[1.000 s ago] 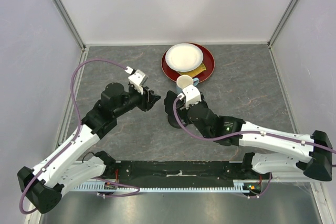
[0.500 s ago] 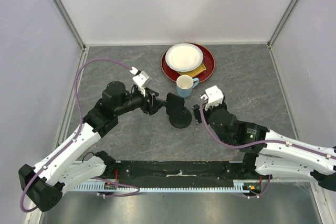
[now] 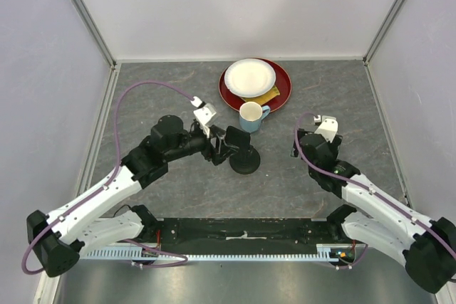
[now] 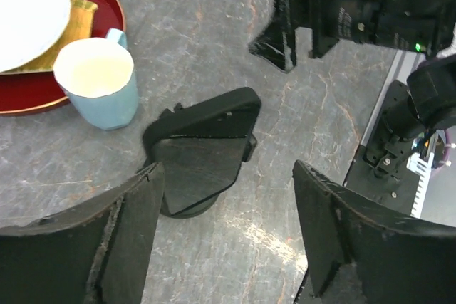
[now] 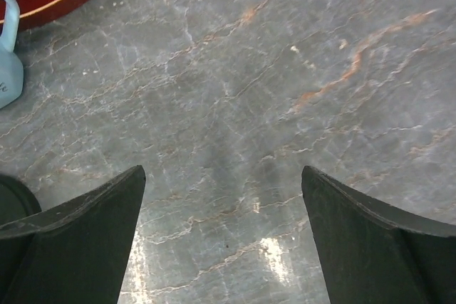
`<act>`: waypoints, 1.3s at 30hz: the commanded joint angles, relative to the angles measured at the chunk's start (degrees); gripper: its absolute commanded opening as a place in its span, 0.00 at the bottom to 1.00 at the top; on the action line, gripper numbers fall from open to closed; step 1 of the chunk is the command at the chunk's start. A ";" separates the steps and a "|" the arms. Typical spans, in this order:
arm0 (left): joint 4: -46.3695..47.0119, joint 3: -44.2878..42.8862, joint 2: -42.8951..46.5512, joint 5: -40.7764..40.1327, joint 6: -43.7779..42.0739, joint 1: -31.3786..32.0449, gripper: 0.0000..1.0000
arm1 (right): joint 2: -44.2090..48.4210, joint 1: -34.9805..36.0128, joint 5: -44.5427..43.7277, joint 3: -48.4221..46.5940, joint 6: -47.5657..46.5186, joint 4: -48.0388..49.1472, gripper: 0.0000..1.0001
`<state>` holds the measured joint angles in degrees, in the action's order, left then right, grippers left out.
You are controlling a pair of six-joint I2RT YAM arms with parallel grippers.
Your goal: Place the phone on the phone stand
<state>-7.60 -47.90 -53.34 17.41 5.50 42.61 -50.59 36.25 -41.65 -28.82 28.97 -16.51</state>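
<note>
The phone (image 3: 238, 142) is a flat black slab leaning tilted on the phone stand, whose round base (image 3: 246, 164) sits on the table in front of the blue mug. In the left wrist view the phone (image 4: 203, 137) rests over the stand's disc base (image 4: 178, 208). My left gripper (image 3: 218, 149) is open just left of the phone, its fingers (image 4: 132, 236) spread wide and holding nothing. My right gripper (image 3: 302, 144) is open and empty, well to the right of the stand; its wrist view (image 5: 222, 172) shows bare table between the fingers.
A blue mug (image 3: 250, 114) stands just behind the stand, next to a red tray (image 3: 279, 92) holding a white plate (image 3: 249, 77). The mug (image 4: 100, 83) is close to the phone's left in the left wrist view. Walls enclose the table on three sides.
My right arm has drawn back to the right, away from the stand, leaving the phone on it. My left gripper has moved right, closer to the phone.
</note>
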 commanded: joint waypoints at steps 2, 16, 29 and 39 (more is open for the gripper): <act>0.74 -1.85 -1.24 -9.82 -0.75 5.72 0.87 | -4.07 -6.18 14.29 0.61 -2.08 10.09 0.97; 5.12 3.68 -2.12 -29.53 17.62 12.93 0.90 | -5.59 -13.93 21.26 8.42 -1.11 22.58 0.94; 1.97 -2.72 -9.06 -36.57 13.05 16.98 0.93 | -5.22 -14.01 22.93 9.13 -0.93 23.46 0.92; -2.68 -6.06 -9.06 -35.53 12.44 17.59 0.93 | -4.61 -14.01 23.11 9.22 -0.76 23.10 0.92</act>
<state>-8.14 -50.33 -63.07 -17.80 19.31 59.88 -56.34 22.48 -18.79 -19.46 27.44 4.93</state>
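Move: Perched upright on the phone stand, the phone has its middle about 4 cm ahead of the left hand, 4 cm to its right and some 10 cm below. The stand's own middle lies roughly 2 cm ahead, 6 cm right and 20 cm down; the mug stands about 14 cm ahead, 8 cm right and 22 cm below. From the right hand the phone is about 22 cm to the left, 1 cm back and 2 cm higher. Sinking some 4 cm and easing about 3 cm to its right, the left hand closes in on the phone on the stand; it turns roughly 20 degrees counter-clockwise to square up with the phone's top edge while its fingers spread wider. No touch can be seen. The right hand, off to the side, settles about 5 cm lower and slightly forward over bare table, still wide open. ##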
